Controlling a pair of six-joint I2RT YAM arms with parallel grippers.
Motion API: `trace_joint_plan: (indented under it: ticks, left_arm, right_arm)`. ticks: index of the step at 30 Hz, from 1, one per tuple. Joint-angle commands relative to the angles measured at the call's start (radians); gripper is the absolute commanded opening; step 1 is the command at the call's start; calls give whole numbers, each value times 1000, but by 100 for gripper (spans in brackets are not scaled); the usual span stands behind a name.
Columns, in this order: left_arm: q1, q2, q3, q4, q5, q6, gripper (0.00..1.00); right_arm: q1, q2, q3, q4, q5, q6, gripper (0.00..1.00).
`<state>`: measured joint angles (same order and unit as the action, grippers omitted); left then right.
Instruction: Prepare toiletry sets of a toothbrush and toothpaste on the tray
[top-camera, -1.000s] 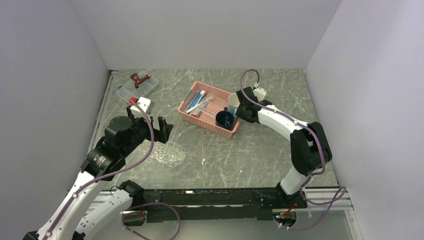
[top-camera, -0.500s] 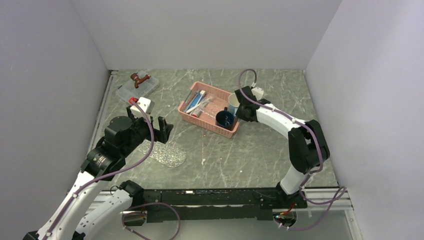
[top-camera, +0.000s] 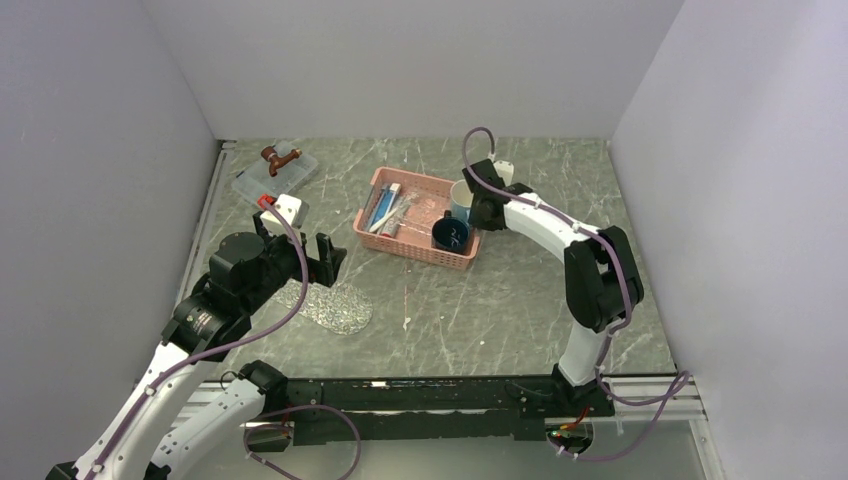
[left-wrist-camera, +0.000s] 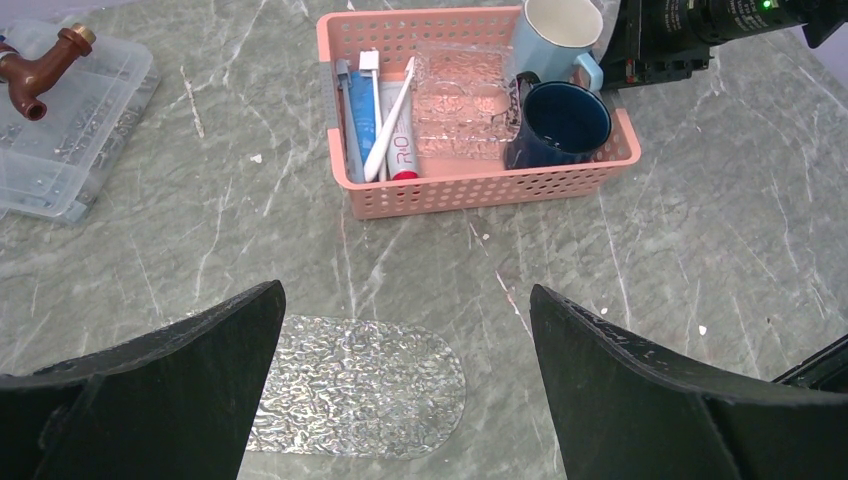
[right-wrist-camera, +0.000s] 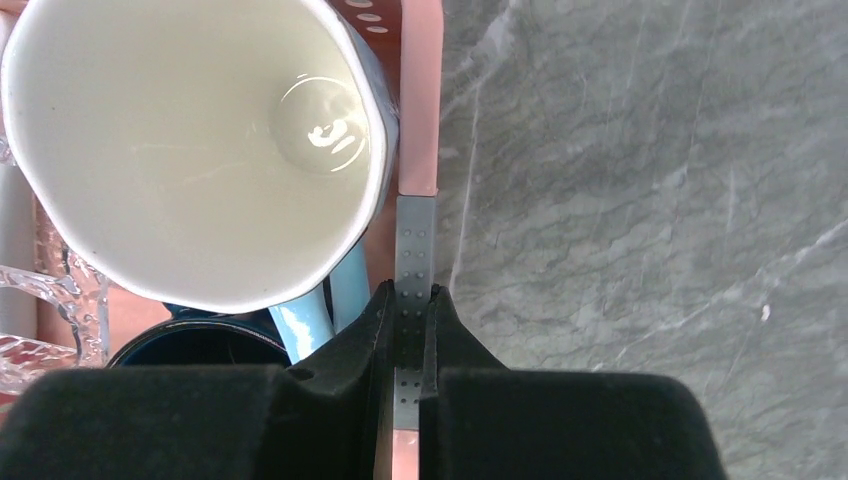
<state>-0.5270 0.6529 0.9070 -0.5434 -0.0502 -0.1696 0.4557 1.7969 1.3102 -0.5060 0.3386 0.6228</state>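
Observation:
The clear bumpy tray (top-camera: 335, 307) lies on the table below my left gripper (top-camera: 325, 258), which hovers open and empty over the tray's right end (left-wrist-camera: 350, 385). A white toothbrush (left-wrist-camera: 390, 120) and a blue toothpaste (left-wrist-camera: 358, 120) lie in the left part of the pink basket (top-camera: 415, 248). My right gripper (right-wrist-camera: 412, 295) is shut on a grey patch of the basket's right rim (right-wrist-camera: 420, 100), beside the mugs. In the top view the right gripper (top-camera: 478, 205) sits at the basket's right end.
A light blue mug (right-wrist-camera: 190, 140) and a dark blue mug (left-wrist-camera: 565, 120) stand in the basket's right end, with a clear textured piece (left-wrist-camera: 465, 100) between them and the toiletries. A clear lidded box (top-camera: 275, 175) with a brown fitting sits at the back left.
My right gripper has closed on the basket's rim. The basket has shifted left and turned a little with it. The left arm has not moved.

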Motion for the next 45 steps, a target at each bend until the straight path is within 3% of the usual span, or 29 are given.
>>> trace_joint_plan:
  ticks: [1, 13, 27, 31, 34, 45]
  left_arm:
    - [0, 7, 1, 22, -2, 12, 99]
    - [-1, 25, 1, 21, -6, 14, 99]
    - [0, 37, 1, 18, -19, 17, 99]
    - [-1, 40, 1, 16, -22, 15, 99]
    - [0, 42, 1, 17, -23, 15, 99]
    - [0, 51, -2, 15, -45, 11, 99]
  right_arm:
    - [-9, 14, 70, 39, -12, -168, 0]
    - [-55, 86, 115, 88, -112, -435, 0]
    - [-86, 146, 197, 29, -100, -397, 0]
    - [-88, 118, 188, 33, -110, -377, 24]
    - [-88, 101, 189, 32, -97, -374, 33]
    - [-84, -9, 180, -20, -35, -362, 40]
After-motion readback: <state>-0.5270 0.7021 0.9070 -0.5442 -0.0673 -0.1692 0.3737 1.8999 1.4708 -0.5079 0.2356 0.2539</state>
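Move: The right hand already pinches the grey handle on the pink basket's right end; the basket's middle lies about 13 cm to its left, 2 cm ahead and 4 cm lower. The light-blue mug stands some 5 cm ahead and 5 cm left of that hand, the dark-blue mug about 7 cm left and 1 cm back, both 2 cm below it. From the idle left hand, the basket's middle is about 20 cm ahead, 14 cm right and 23 cm below. Keeping its pinch on the grey handle, the right hand pushes the basket's right end level and forward about 4.5 cm, easing off as it gets there, while the wrist swings roughly 15–20 degrees counter-clockwise with a slight roll to swing the basket round. Then it stays there and opens the fingers about a third of their range, letting go of the handle, and shifts about 1 cm right and starts to rise, the inner finger still close beside the rim. ##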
